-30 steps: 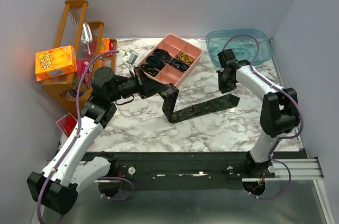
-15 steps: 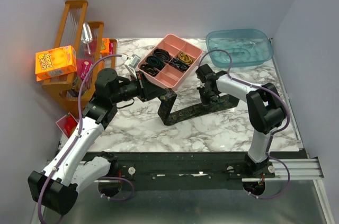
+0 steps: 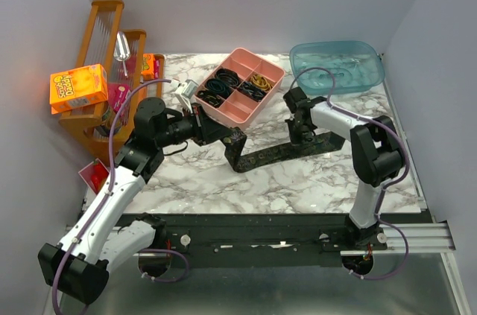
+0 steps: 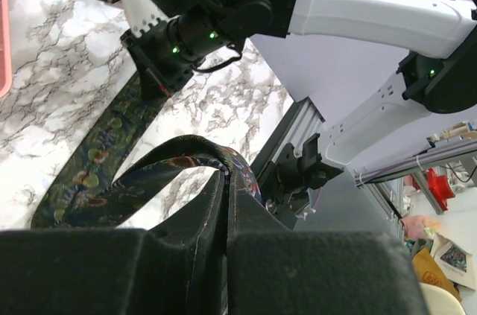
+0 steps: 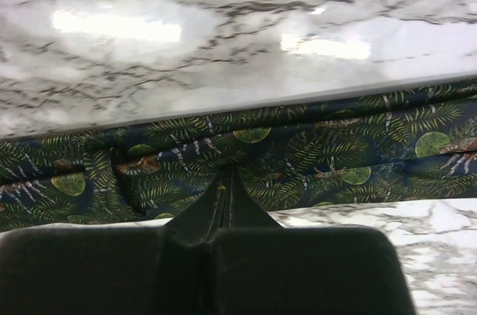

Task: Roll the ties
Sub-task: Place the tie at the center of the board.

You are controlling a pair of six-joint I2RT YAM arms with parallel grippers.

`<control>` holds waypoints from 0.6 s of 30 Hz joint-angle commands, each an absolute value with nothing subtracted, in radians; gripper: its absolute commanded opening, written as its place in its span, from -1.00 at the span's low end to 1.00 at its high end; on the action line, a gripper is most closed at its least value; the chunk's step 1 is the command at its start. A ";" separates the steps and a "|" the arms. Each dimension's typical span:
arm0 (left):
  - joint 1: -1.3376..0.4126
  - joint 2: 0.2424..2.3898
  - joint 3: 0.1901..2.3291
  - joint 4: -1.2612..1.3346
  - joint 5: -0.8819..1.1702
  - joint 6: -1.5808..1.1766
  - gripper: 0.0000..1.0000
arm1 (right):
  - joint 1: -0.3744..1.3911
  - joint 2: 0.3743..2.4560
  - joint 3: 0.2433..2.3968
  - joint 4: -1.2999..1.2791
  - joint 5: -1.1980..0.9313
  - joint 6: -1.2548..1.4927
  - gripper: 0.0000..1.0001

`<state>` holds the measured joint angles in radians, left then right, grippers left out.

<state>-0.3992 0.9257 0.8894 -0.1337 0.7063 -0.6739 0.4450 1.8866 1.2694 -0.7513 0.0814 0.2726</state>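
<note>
One tie [image 3: 277,153], dark with green fern leaves and round spots, lies in a slant across the marble table [image 3: 194,181]. My left gripper [image 3: 226,136] is shut on one end of the tie and holds it off the table, so the fabric arches into a loop [image 4: 160,162] beneath the fingertips [image 4: 216,188]. My right gripper [image 3: 302,136] is shut with its tips set down on the flat middle of the tie [image 5: 320,158]. In the right wrist view, the right gripper [image 5: 224,179] has no fabric between its jaws. The left wrist view shows the right gripper [image 4: 155,83] standing on the tie [image 4: 89,181].
A pink divided tray [image 3: 237,54] with black and yellow band loops sits behind the tie. A clear blue tub [image 3: 337,66] stands at the back right. On the left are a wooden rack [image 3: 104,28], an orange box [image 3: 77,88] and a red packet [image 3: 95,175].
My right arm swung from beside the blue tub leftward and down onto the tie. My left gripper lowered the held end a little, and the loop shrank.
</note>
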 commanded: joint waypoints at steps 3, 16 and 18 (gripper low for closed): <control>-0.394 0.900 0.878 -0.198 0.673 -0.629 -0.85 | 0.332 1.873 1.207 -0.792 0.161 0.265 -0.99; -0.388 0.910 0.841 -0.265 0.637 -0.609 -0.84 | 0.248 1.861 1.212 -0.857 0.374 0.288 -0.99; -0.384 0.916 0.838 -0.275 0.635 -0.606 -0.84 | 0.248 1.864 1.223 -0.867 0.391 0.293 -0.99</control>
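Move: The right hand's shut fingertips are already on the laid tie, its middle about 2 cm back and 2 cm left of them; its free end lies some 16 cm right and 1 cm ahead. The pink organizer is about 20 cm ahead and 21 cm left, the teal tray some 27 cm ahead and 13 cm right. The left hand holds the other end, with the tie's bend on the board about 3 cm to its right, level fore-and-aft and roughly 25 cm below; the organizer is some 28 cm ahead and 3 cm right. Still pressing the tie on the board with shut fingertips, the right hand drags it about 10 cm to the right at board level, turning some 15 degrees clockwise as the fingertips tip towards the right. The left hand keeps its pinch on the other end and lowers it about 4 cm, giving the tie slack. ##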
